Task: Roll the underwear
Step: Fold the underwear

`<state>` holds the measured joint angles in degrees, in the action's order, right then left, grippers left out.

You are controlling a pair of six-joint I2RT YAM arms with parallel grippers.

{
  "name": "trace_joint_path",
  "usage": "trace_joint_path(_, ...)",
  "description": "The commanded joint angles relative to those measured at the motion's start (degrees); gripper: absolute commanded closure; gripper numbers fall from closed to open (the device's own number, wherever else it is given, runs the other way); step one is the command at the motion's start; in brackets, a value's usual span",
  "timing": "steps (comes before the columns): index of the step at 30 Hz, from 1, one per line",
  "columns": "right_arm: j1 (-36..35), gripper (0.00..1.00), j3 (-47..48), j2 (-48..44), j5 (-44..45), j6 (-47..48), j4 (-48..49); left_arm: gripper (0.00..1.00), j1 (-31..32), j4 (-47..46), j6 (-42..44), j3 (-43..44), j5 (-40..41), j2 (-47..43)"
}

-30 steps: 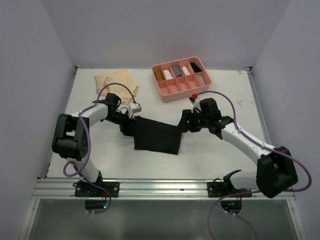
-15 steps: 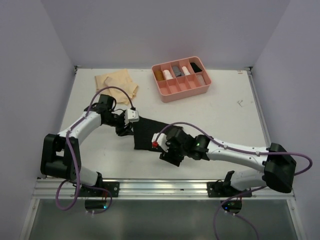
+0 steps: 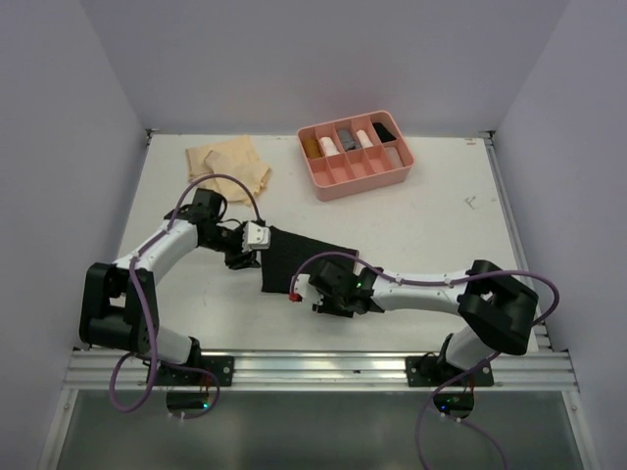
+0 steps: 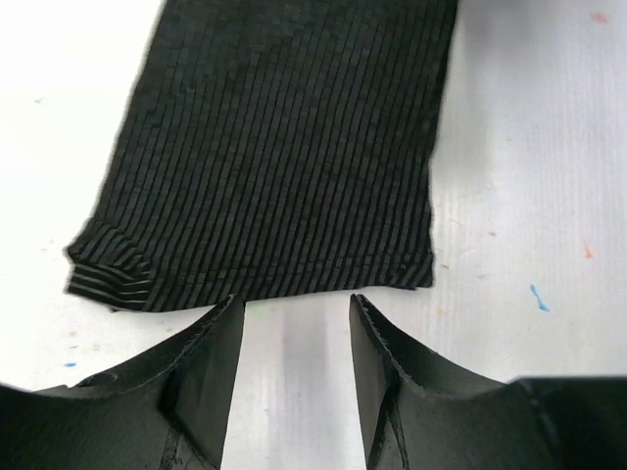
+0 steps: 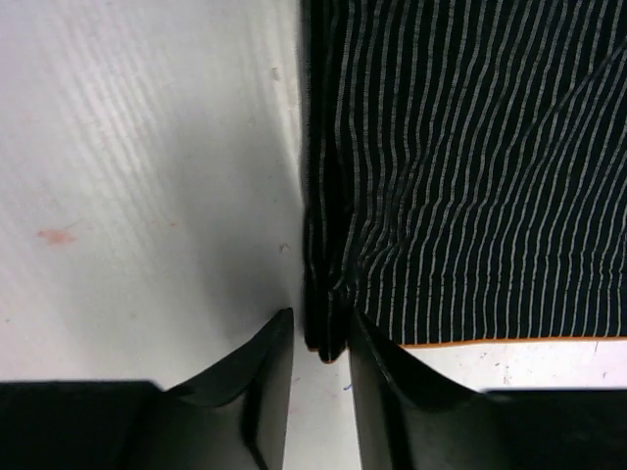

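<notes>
The black underwear [image 3: 294, 257] lies flat in the middle of the table, finely striped in the wrist views. My left gripper [image 3: 263, 238] sits at its left edge, open; in the left wrist view the hem of the black underwear [image 4: 284, 147] lies just past the left gripper [image 4: 294, 308], with bare table between the fingers. My right gripper [image 3: 323, 286] is at the near edge. There a folded corner of the black underwear [image 5: 470, 166] pokes between the narrowed fingers of the right gripper [image 5: 318, 333], touching one, with a gap to the other. The pale tan underwear [image 3: 230, 162] lies at the back left.
A pink divided tray [image 3: 390, 178] stands at the back right, with several rolled items in its far compartments. Purple cables loop over both arms. The metal rail [image 3: 313, 367] runs along the near edge, and walls close in the table's sides.
My right arm has swung from the cloth's right edge across to its near edge, and its jaws have narrowed round a corner. The left gripper has stayed at the left edge.
</notes>
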<state>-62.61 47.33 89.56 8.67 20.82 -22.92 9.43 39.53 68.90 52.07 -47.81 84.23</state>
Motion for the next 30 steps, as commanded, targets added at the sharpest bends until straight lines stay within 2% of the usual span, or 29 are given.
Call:
trace_joint_path(1, -0.14, 0.69, -0.31, 3.42, 0.74, 0.98, 3.05, 0.49, -0.38, 4.5, 10.62, -3.2, -3.08, -2.57)
trace_joint_path(2, -0.06, 0.81, -0.57, 3.78, 0.65, 0.89, 3.31, 0.49, -0.12, 4.85, 11.94, -4.16, -2.73, -3.1)
trace_joint_path(4, -0.14, 0.93, -0.75, 4.83, -0.05, 0.19, 3.93, 0.49, 0.85, 4.68, 15.37, -7.58, -1.5, -4.85)
trace_joint_path(6, -0.14, 0.99, -0.31, 5.54, -0.49, -0.34, 3.76, 0.49, 3.3, 0.93, 15.91, -10.4, 0.43, -6.61)
trace_joint_path(13, -0.06, 1.0, -0.75, 4.14, -2.51, -1.04, 3.85, 0.48, 9.55, -16.83, 11.7, -22.62, 5.0, -16.28)
trace_joint_path(18, -0.06, 1.0, -0.75, 3.43, -4.53, -0.43, 3.58, 0.48, 11.4, -25.71, 8.79, -24.83, 8.79, -14.53)
trace_joint_path(24, -0.06, 1.0, -0.48, 3.43, -5.68, -0.34, 3.32, 0.48, 11.49, -27.58, 10.19, -24.3, 11.16, -8.39)
trace_joint_path(27, 0.03, 1.0, -0.4, 3.25, -6.12, -0.16, 3.32, 0.55, 11.66, -24.08, 13.09, -23.43, 11.25, -6.97)
trace_joint_path(29, -0.06, 1.0, -0.05, 2.9, -7.25, 0.1, 2.79, 0.67, 11.92, -21.44, 14.06, -21.58, 11.42, -5.83)
trace_joint_path(30, -0.06, 1.0, 0.21, 2.82, -7.61, 0.19, 2.62, 0.72, 11.93, -16.99, 16.15, -20.45, 11.77, -5.22)
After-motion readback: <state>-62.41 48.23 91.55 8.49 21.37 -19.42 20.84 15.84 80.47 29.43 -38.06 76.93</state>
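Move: The underwear's near left corner, where the left hand is heading, lies about 4 cm back, 2 cm to its right and 7 cm below it; the underwear's middle is level with it and 12 cm to its right. The beige cloth lies some 24 cm ahead and 5 cm left. For the right hand, the near right corner is already between the open fingertips, about 1 cm ahead and 1 cm left. The underwear's near right corner is pinched as the right fingers shut on it, easing about 1 cm forward and left, then holding there. The near left corner is approached by the left hand, which swings back about 8 cm while sinking, then comes forward 4 cm and lower onto the hem, turning partly clockwise; its fingers start closing around the folded edge at the end. ##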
